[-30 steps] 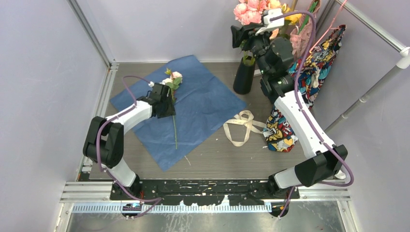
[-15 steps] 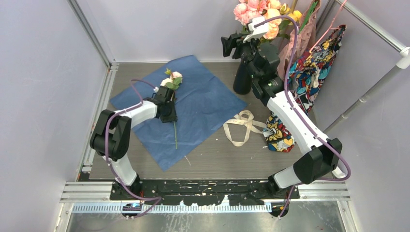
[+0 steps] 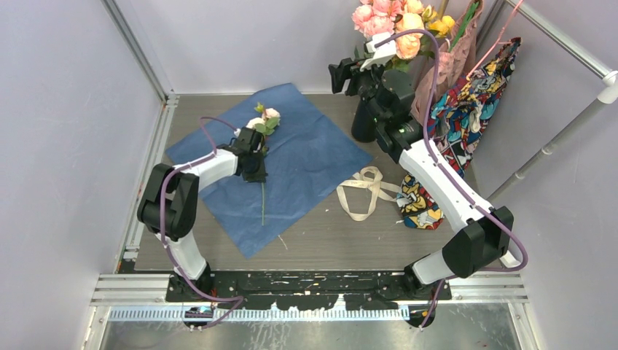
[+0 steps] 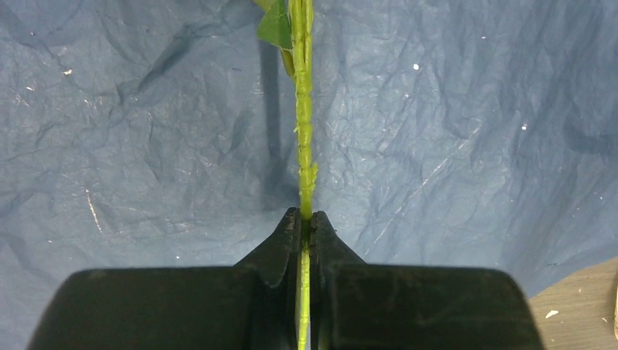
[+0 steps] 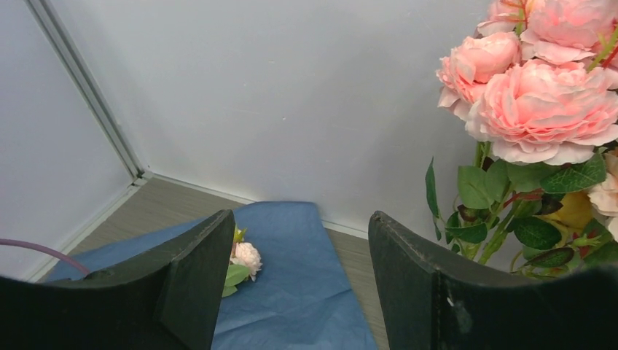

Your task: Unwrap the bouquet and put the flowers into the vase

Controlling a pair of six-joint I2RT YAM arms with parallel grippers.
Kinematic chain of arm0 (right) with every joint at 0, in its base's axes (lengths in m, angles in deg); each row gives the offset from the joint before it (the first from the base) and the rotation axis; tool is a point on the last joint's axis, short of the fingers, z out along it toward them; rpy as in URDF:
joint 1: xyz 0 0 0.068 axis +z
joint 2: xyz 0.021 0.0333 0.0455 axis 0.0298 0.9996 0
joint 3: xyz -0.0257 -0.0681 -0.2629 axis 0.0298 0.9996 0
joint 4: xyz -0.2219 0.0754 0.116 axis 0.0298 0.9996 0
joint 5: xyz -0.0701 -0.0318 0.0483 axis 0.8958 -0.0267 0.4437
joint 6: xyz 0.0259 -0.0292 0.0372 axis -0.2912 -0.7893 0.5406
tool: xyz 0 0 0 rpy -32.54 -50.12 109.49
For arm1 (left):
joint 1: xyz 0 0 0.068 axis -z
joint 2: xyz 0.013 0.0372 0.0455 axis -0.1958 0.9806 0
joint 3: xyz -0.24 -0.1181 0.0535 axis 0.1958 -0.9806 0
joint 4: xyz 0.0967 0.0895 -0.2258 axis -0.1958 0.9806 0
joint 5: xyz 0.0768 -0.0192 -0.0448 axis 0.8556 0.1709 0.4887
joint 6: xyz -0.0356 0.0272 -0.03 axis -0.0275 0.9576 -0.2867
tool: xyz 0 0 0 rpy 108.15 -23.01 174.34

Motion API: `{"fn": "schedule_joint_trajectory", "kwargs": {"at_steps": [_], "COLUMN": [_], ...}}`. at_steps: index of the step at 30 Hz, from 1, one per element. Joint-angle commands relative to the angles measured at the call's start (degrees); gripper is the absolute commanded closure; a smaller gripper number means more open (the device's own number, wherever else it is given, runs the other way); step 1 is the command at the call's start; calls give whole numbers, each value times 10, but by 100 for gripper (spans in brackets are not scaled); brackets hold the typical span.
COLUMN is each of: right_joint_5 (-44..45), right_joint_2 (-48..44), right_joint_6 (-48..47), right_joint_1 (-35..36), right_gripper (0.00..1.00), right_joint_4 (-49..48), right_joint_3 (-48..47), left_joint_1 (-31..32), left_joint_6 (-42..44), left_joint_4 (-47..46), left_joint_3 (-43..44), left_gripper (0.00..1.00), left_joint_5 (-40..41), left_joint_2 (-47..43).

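Note:
The bouquet is undone: its blue paper (image 3: pixel 313 157) lies spread flat on the table. One flower lies on it, pale pink bloom (image 3: pixel 270 114) toward the back and thin green stem (image 3: pixel 263 200) toward me. My left gripper (image 3: pixel 255 157) is shut on that stem (image 4: pixel 303 109), which runs straight out between the fingertips (image 4: pixel 306 217). The black vase (image 3: pixel 364 120) stands at the back right and holds several pink flowers (image 3: pixel 379 16). My right gripper (image 3: pixel 344 73) hovers high, left of the vase's blooms (image 5: pixel 543 95), open and holding nothing (image 5: pixel 300 219).
A cream ribbon (image 3: pixel 364 191) lies loose right of the paper. A colourful patterned bag (image 3: pixel 466 117) leans at the right wall behind the right arm. Yellow flowers (image 3: pixel 441 25) show beside the pink ones. Walls close in at the back and left.
My left gripper has closed onto the flower's stem and nudged the bloom slightly right. The right gripper has come down and slightly left, still beside the flowers in the vase.

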Motion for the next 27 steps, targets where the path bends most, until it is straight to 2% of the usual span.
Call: {"fn": "schedule_joint_trajectory", "kwargs": {"at_steps": [1, 7, 13, 18, 23, 27], "right_joint_5": [6, -13, -5, 15, 24, 26], "right_joint_2": [-2, 33, 51, 74, 102, 130], "right_joint_6": [-3, 35, 87, 107, 119, 116], "right_joint_1": [16, 50, 110, 164, 205, 231], "right_gripper": [27, 27, 27, 26, 25, 25], "right_joint_4": [12, 106, 98, 86, 70, 77], "right_joint_3": [-29, -87, -65, -51, -39, -53], "left_joint_1": [6, 13, 42, 73, 87, 92], "left_joint_6": [25, 48, 72, 96, 111, 116], "left_joint_4": [-24, -103, -156, -194, -237, -231], "left_joint_3": [10, -41, -92, -123, -157, -156], "left_gripper": [100, 100, 100, 100, 100, 100], "left_joint_5": [-15, -16, 25, 100, 123, 124], "left_joint_2": [-57, -154, -272, -353, -397, -404]}}
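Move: The left hand already pinches the last flower's stem just above the blue wrapper; its flower head lies about 17 cm ahead and 1 cm right of that hand. The right gripper hangs some 8 cm ahead, 18 right and 40 above the left. From the right hand that pinched stem is about 8 cm back, 18 left and 40 below; the vase stands roughly 5 ahead, 8 right, its middle 33 below. Keeping its pinch on the stem, the left hand lifts the flower about 19 cm almost straight up off the blue wrapper, easing back slightly late on, while its wrist tips the fingers up some 40 degrees from steeply down towards forward, so the flower head swings up. The open right hand leaves the vase's side to meet it, sweeping left about 18 cm while sinking and drawing back, turning counter-clockwise and tipping down, and comes close above the left gripper without closing on the stem. ##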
